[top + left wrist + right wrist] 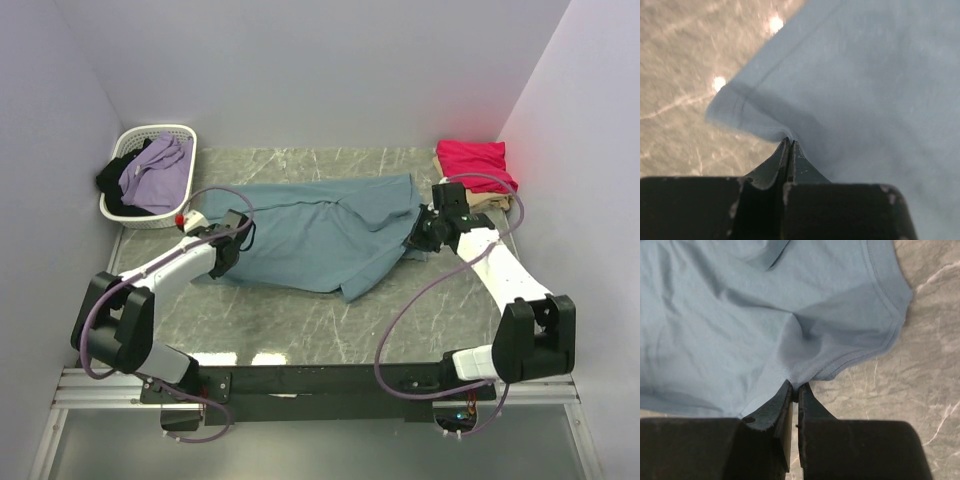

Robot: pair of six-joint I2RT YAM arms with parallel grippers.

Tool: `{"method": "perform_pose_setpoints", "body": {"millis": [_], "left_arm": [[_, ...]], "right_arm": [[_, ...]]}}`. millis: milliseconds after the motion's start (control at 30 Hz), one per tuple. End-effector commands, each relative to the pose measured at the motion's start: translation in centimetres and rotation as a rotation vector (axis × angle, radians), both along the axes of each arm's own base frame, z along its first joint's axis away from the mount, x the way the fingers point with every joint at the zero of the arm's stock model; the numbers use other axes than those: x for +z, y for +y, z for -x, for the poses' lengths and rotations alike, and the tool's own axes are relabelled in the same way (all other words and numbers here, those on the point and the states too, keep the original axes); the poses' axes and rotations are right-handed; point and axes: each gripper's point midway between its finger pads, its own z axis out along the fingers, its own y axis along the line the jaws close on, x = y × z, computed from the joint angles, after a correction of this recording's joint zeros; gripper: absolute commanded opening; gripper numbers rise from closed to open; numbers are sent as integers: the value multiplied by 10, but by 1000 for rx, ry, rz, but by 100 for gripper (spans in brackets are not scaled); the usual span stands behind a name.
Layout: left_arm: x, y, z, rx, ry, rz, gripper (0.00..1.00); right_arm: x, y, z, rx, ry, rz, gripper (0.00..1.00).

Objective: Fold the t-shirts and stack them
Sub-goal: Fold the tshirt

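A dusty teal-blue t-shirt [320, 235] lies stretched across the middle of the marble table, partly rumpled. My left gripper [228, 250] is shut on its left hemmed edge [740, 107]; in the left wrist view the cloth bunches at my fingertips [789, 144]. At the shirt's right end my right gripper [420, 232] is shut on the hem [855, 357], and the fabric puckers between its fingertips [796, 387]. A folded crimson-pink t-shirt [472, 160] rests on a folded pale beige one [490, 203] at the back right corner.
A white slatted basket [125, 150] at the back left holds lavender [158, 172] and black clothes. Grey walls close in the table on the left, back and right. Bare marble [330, 320] shows in front of the shirt.
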Motion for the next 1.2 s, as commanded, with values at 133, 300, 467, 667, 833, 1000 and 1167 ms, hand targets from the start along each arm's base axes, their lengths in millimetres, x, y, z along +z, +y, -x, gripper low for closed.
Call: {"method": "perform_pose_setpoints", "body": {"millis": [133, 300, 467, 667, 833, 1000, 1167], "left_arm": [[19, 12, -39, -28, -47, -62, 1], [13, 10, -57, -44, -32, -66, 1], [15, 11, -73, -42, -41, -78, 1], [13, 15, -94, -59, -28, -103, 1], [0, 14, -105, -77, -3, -105, 1], [-14, 17, -109, -68, 27, -137, 1], [-13, 18, -118, -69, 13, -150, 1]], "right_arm": [[10, -10, -36, -23, -40, 25, 0], [14, -16, -54, -44, -48, 34, 0], [14, -16, -73, -59, -34, 16, 0], [3, -18, -94, -77, -3, 12, 0], [-19, -14, -106, -65, 57, -3, 0], [-36, -15, -116, -74, 88, 4, 0], [-39, -15, -127, -69, 73, 5, 3]]}}
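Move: Over the near part of the teal t-shirt, both hands already pinch its near hem, one at each end. The place for the left end lies about 10 cm ahead of the left hand and 5 cm below, with the far edge some 25 cm ahead; the laundry basket is 27 cm ahead and 15 cm left. For the right hand, its place is about 10 cm ahead, 1 cm right and 7 cm below, the far edge 23 cm ahead, and the folded stack 20 cm ahead, 17 cm right. Carrying the pinched hem forward together, both hands travel about 10 cm over the body of the t-shirt towards its far edge, nearly level at first, then slow and sink as they near the cloth below. The right goes down about 6 cm, its fingers tipping some 10 degrees further down; the left sinks about 3 cm with a slight wrist tilt. Both grippers stay shut on the fabric. ##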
